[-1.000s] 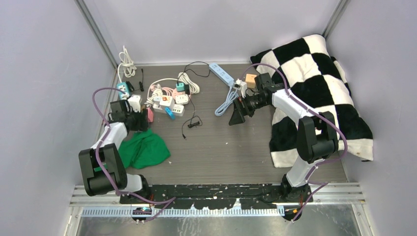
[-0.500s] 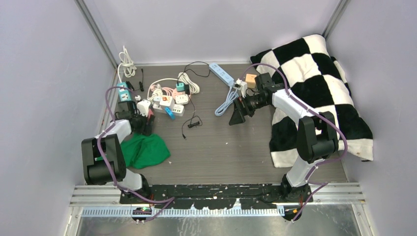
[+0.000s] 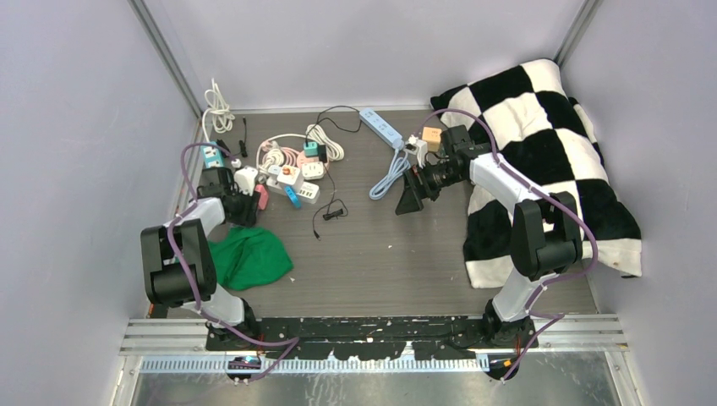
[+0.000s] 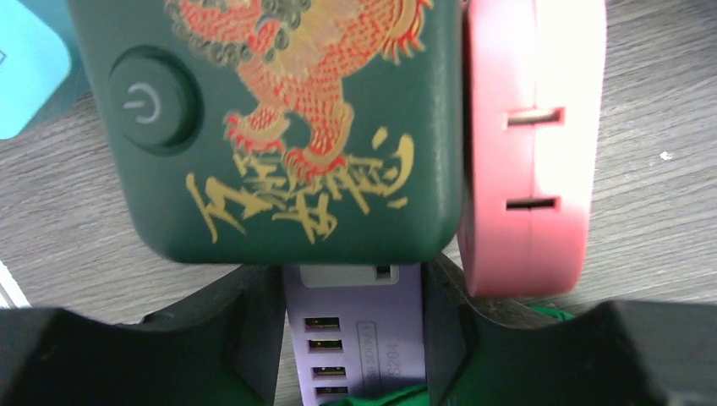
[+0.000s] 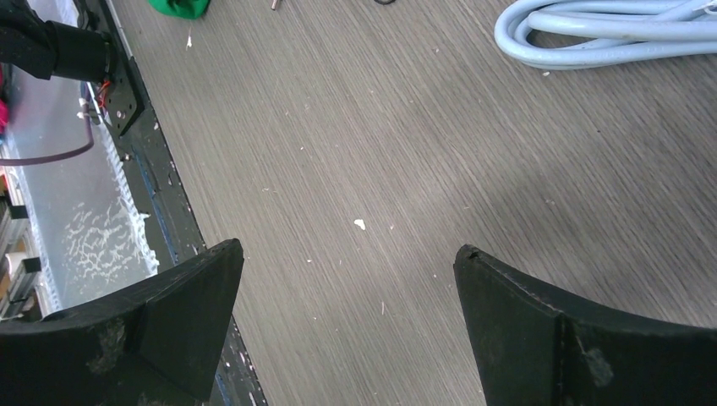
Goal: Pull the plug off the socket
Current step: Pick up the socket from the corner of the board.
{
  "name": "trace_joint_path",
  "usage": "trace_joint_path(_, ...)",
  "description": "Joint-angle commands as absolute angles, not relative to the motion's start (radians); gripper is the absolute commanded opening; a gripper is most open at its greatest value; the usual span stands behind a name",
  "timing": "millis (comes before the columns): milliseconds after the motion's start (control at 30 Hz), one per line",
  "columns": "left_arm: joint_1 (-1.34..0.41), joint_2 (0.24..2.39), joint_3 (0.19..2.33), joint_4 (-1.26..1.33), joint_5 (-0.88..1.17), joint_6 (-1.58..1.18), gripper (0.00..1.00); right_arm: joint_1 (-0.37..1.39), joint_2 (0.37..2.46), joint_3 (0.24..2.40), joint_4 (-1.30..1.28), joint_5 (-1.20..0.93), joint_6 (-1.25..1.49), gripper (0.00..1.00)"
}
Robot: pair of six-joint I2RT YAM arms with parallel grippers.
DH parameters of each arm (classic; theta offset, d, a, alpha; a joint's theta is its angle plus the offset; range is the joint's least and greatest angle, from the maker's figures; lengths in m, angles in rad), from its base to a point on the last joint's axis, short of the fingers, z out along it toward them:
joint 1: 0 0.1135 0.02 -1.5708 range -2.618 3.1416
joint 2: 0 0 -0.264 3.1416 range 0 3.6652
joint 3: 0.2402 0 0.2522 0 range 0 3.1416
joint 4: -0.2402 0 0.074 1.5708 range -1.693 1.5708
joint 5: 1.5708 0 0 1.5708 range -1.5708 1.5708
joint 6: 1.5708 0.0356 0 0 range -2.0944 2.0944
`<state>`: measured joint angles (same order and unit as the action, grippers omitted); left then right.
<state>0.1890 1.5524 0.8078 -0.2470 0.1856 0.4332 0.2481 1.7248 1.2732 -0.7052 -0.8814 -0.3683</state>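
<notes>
In the left wrist view, a purple plug block (image 4: 355, 338) with several USB ports sits between my left gripper's (image 4: 351, 288) fingers, which press on both of its sides. It butts against a dark green socket cube (image 4: 279, 127) with a red and gold dragon print and a power button. A pink socket block (image 4: 528, 152) lies against the cube's right side. From above, my left gripper (image 3: 241, 207) is at the left edge of the socket cluster (image 3: 292, 173). My right gripper (image 3: 410, 199) hangs open over bare table (image 5: 347, 249).
A green cloth (image 3: 247, 258) lies just in front of the left gripper. A checkered blanket (image 3: 541, 152) covers the right side. A blue power strip (image 3: 380, 127) and its light blue coiled cable (image 5: 609, 34) lie near the right gripper. A teal block (image 4: 25, 76) is to the left.
My left arm has moved down a little at the socket cluster, and its jaws have narrowed onto the purple block. The right arm has barely moved.
</notes>
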Motion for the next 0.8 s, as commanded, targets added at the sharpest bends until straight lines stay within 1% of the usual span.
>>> trace_joint_path(0,0.185,1.468,0.822,-0.229,0.216,0.415,0.01,0.238,1.67,1.272,-0.705,-0.89,-0.387,1.0)
trace_joint_path(200,0.208,1.314,0.842,-0.237,0.137,0.312,0.0,0.237,1.676,1.273,-0.707,-0.891,-0.385,1.0)
trace_joint_path(467,0.22,1.12,0.831,-0.275,0.133,0.257,0.0,0.237,1.682,1.274,-0.707,-0.893,-0.383,1.0)
trace_joint_path(600,0.224,1.066,0.856,-0.308,0.127,0.238,0.0,0.237,1.683,1.276,-0.709,-0.895,-0.382,1.0)
trace_joint_path(767,0.231,1.051,0.929,-0.367,0.117,0.181,0.0,0.238,1.683,1.275,-0.708,-0.897,-0.381,1.0)
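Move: My left fingers already hold the purple socket by its near end at the table; its middle lies about 3 cm ahead. Plugged in toward its far end, the green cube sits some 7 cm ahead, 1 cm left and 2 cm up, with the pink plug about 6 cm ahead and 4 cm right. The green cloth lies about 8 cm back and 2 cm right. From my idle right hand, the socket lies roughly 39 cm left, 4 cm ahead and 11 cm down. I keep the purple socket pinched at its near end and lift it with my left hand, steeply up about 13 cm, away from the table and green cloth, easing back a little towards the end. On the way my fingers tip up some 20 degrees to point more forward, and the wrist turns slightly counter-clockwise. ##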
